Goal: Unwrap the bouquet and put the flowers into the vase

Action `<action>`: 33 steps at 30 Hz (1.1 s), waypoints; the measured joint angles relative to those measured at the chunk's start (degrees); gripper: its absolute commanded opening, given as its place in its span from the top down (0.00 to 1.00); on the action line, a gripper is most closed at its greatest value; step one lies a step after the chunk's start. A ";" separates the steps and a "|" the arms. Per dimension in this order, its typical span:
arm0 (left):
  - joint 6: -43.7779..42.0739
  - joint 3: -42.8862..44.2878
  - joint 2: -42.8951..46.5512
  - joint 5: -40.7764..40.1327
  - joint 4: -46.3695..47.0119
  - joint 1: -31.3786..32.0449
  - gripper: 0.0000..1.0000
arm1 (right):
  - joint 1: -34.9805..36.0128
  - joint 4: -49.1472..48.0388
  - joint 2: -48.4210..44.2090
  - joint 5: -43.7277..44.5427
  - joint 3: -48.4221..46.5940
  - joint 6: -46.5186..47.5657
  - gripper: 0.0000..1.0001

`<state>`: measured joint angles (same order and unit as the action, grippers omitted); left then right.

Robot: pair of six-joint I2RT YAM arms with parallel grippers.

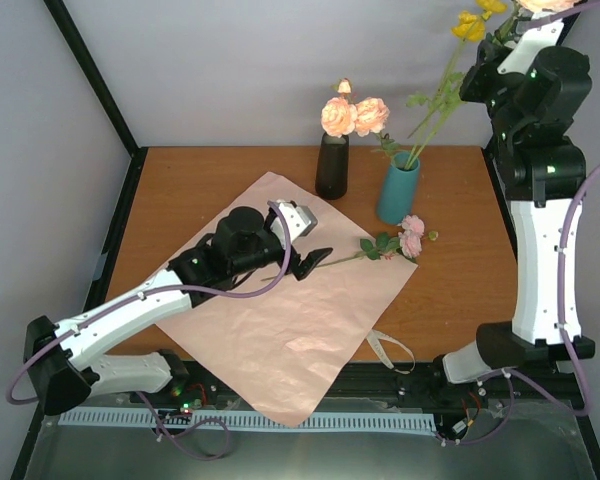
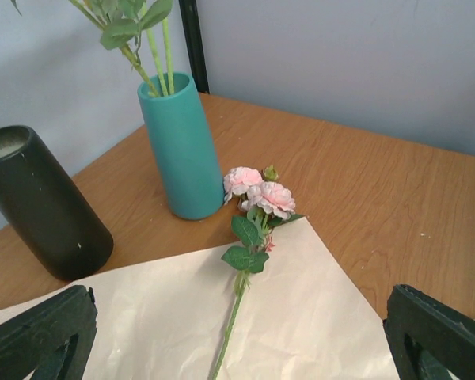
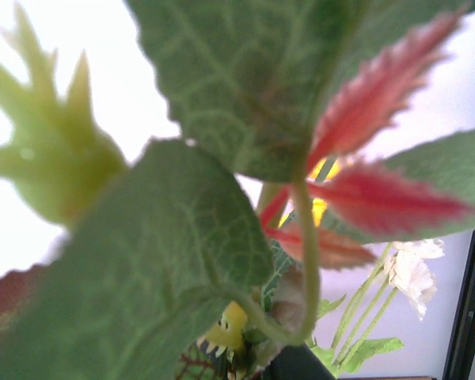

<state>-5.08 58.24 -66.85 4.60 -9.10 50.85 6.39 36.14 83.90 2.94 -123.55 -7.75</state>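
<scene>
One pink flower lies with its head on the table and its stem across the unfolded pink paper. My left gripper hovers open over the stem's lower end. In the left wrist view the stem runs between the two wide-apart fingers, which do not touch it. The teal vase holds yellow-flowered stems. My right gripper is raised at the top right among these flowers, beside a peach bloom. Green and red leaves fill the right wrist view and hide its fingers.
A black vase with peach roses stands left of the teal vase. The black vase is also in the left wrist view. A beige ribbon lies by the paper's right edge, near the table's front.
</scene>
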 measured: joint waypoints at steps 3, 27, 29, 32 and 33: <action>-0.07 -0.74 0.61 -0.39 -0.79 0.00 0.01 | 0.00 -0.39 2.73 0.87 -1.79 0.46 0.97; -0.04 -4.20 2.40 -1.01 -1.31 -0.02 0.01 | 0.00 -8.11 4.07 2.29 24.61 -3.28 0.84; -0.09 -4.20 2.16 -0.70 -1.25 -0.02 0.01 | 0.00 -8.48 4.11 1.92 25.94 -3.96 0.70; -0.46 -4.20 1.77 -0.17 -1.25 -0.02 0.01 | 0.00 -8.22 4.37 0.79 26.34 -5.18 0.57; -0.63 -4.20 1.57 0.02 -1.25 -0.15 0.01 | 0.00 -7.98 4.42 0.42 26.36 -5.53 0.54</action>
<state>-5.72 54.04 -65.28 4.62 -10.35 50.70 6.39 28.16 88.31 3.36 -97.19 -13.28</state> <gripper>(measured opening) 0.995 0.377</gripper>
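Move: The teal vase that the right hand's peach rose is going to stands about 10 cm ahead and 5 cm left, its middle some 47 cm below. The black vase stands about 17 cm ahead and 23 cm left. From the open left hand, the pink rose lies roughly 10 cm ahead, 15 cm right and 29 cm below; the teal vase is about 25 cm ahead and 29 cm right. Right hand lowers the peach rose 20 cm towards the teal vase, 9 cm forward, fingers opening; left sinks 3 cm. ##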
